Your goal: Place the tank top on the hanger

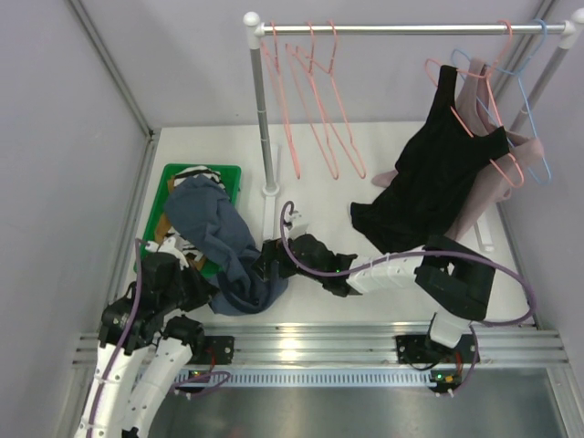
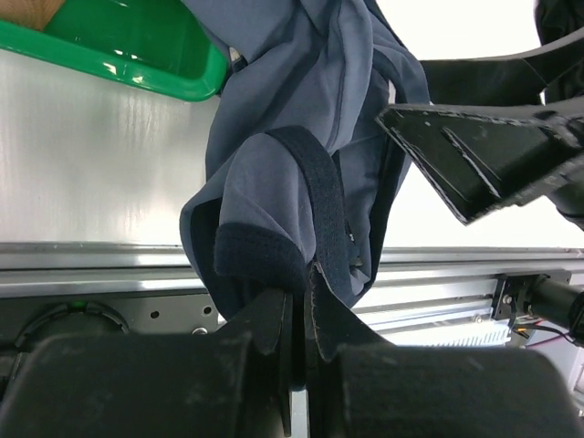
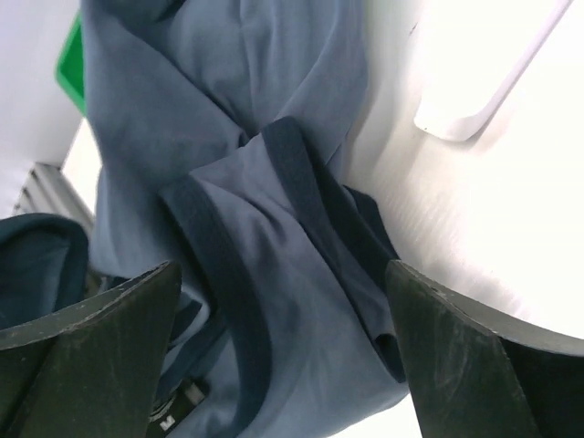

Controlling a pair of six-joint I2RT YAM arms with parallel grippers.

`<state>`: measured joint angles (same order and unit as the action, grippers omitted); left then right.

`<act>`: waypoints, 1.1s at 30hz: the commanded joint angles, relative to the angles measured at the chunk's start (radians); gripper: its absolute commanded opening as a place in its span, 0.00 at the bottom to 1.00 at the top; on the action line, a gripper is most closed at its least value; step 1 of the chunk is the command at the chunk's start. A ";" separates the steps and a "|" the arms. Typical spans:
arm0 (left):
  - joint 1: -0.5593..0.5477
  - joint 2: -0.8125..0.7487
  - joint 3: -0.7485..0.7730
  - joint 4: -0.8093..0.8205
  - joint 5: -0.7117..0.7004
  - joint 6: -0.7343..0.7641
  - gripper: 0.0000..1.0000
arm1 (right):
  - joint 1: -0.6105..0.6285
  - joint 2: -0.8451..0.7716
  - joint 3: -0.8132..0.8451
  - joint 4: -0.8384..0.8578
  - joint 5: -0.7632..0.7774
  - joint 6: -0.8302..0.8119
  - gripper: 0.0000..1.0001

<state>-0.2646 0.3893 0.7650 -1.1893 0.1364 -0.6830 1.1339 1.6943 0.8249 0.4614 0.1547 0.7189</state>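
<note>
The slate-blue tank top (image 1: 222, 239) trails out of the green bin and bunches up at the table's near edge. Its lower folds are pinched in my left gripper (image 2: 306, 294), which is shut on the fabric beneath a dark-banded strap (image 2: 315, 196). My right gripper (image 3: 281, 269) is open, one jaw on each side of a folded strap of the tank top (image 3: 274, 274), the cloth lying between them. From above, that gripper (image 1: 271, 259) is at the right side of the bunch. Salmon-pink hangers (image 1: 321, 109) hang empty on the rail at the back.
The green bin (image 1: 206, 169) stands at the left with other clothes in it. A rack pole (image 1: 261, 119) rises behind the bunch, with its white foot (image 3: 484, 91) beside it. A black top (image 1: 438, 182), a mauve top (image 1: 500, 187) and a light-blue hanger (image 1: 537, 128) hang right.
</note>
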 commanded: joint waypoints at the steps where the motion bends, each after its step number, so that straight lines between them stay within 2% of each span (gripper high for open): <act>1: -0.001 0.016 0.049 0.002 0.003 -0.016 0.00 | 0.021 0.030 0.060 0.002 0.048 -0.050 0.90; 3: -0.001 0.022 0.062 0.005 0.003 -0.010 0.00 | 0.023 0.038 0.069 -0.015 0.054 -0.058 0.84; 4: -0.001 0.028 0.074 0.005 0.003 -0.007 0.00 | 0.024 0.036 0.071 -0.018 0.055 -0.067 0.74; 6: -0.001 0.036 0.088 0.011 0.003 0.002 0.00 | 0.032 0.021 0.071 -0.036 0.074 -0.075 0.60; 7: -0.001 0.046 0.105 0.013 0.005 0.006 0.00 | 0.039 0.013 0.072 -0.049 0.078 -0.084 0.44; 9: -0.001 0.057 0.125 0.020 0.009 0.023 0.00 | 0.047 -0.013 0.074 -0.078 0.098 -0.101 0.30; 10: -0.001 0.072 0.147 0.022 0.012 0.031 0.00 | 0.061 -0.024 0.075 -0.090 0.109 -0.108 0.19; 14: -0.001 0.103 0.220 0.028 0.017 0.080 0.00 | 0.115 -0.126 0.086 -0.165 0.202 -0.151 0.01; 19: -0.001 0.144 0.342 0.086 0.061 0.132 0.00 | 0.184 -0.280 0.085 -0.259 0.308 -0.214 0.00; 25: -0.001 0.253 0.532 0.250 0.146 0.157 0.00 | 0.247 -0.514 0.134 -0.372 0.410 -0.300 0.00; 33: -0.001 0.457 0.864 0.543 0.268 0.160 0.00 | 0.268 -0.686 0.356 -0.517 0.485 -0.481 0.00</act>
<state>-0.2646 0.7902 1.5200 -0.8810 0.3210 -0.5331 1.3800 1.0637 1.0760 -0.0059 0.5755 0.3519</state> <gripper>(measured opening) 0.044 0.015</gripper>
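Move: The right hand, open, is just over the tank top's loose fold, which lies about 2 cm below and 1 cm to its right. The green bin sits some 18 cm to this hand's left and 10 cm ahead, the rack's white foot about 12 cm ahead and 2 cm right. The left hand already holds the tank top; that fold lies roughly 10 cm to its right, 5 cm ahead and 5 cm lower. Sinking a couple of centimetres, the right hand closes and pinches the navy fold, draws back about 5 cm, then climbs steeply, swinging right away from the bin as its fingers tip up. The left hand keeps its grip and lifts too, slowly and then fast, some 28 cm up and a little forward and right, its fingers tipping up about 40 degrees. ##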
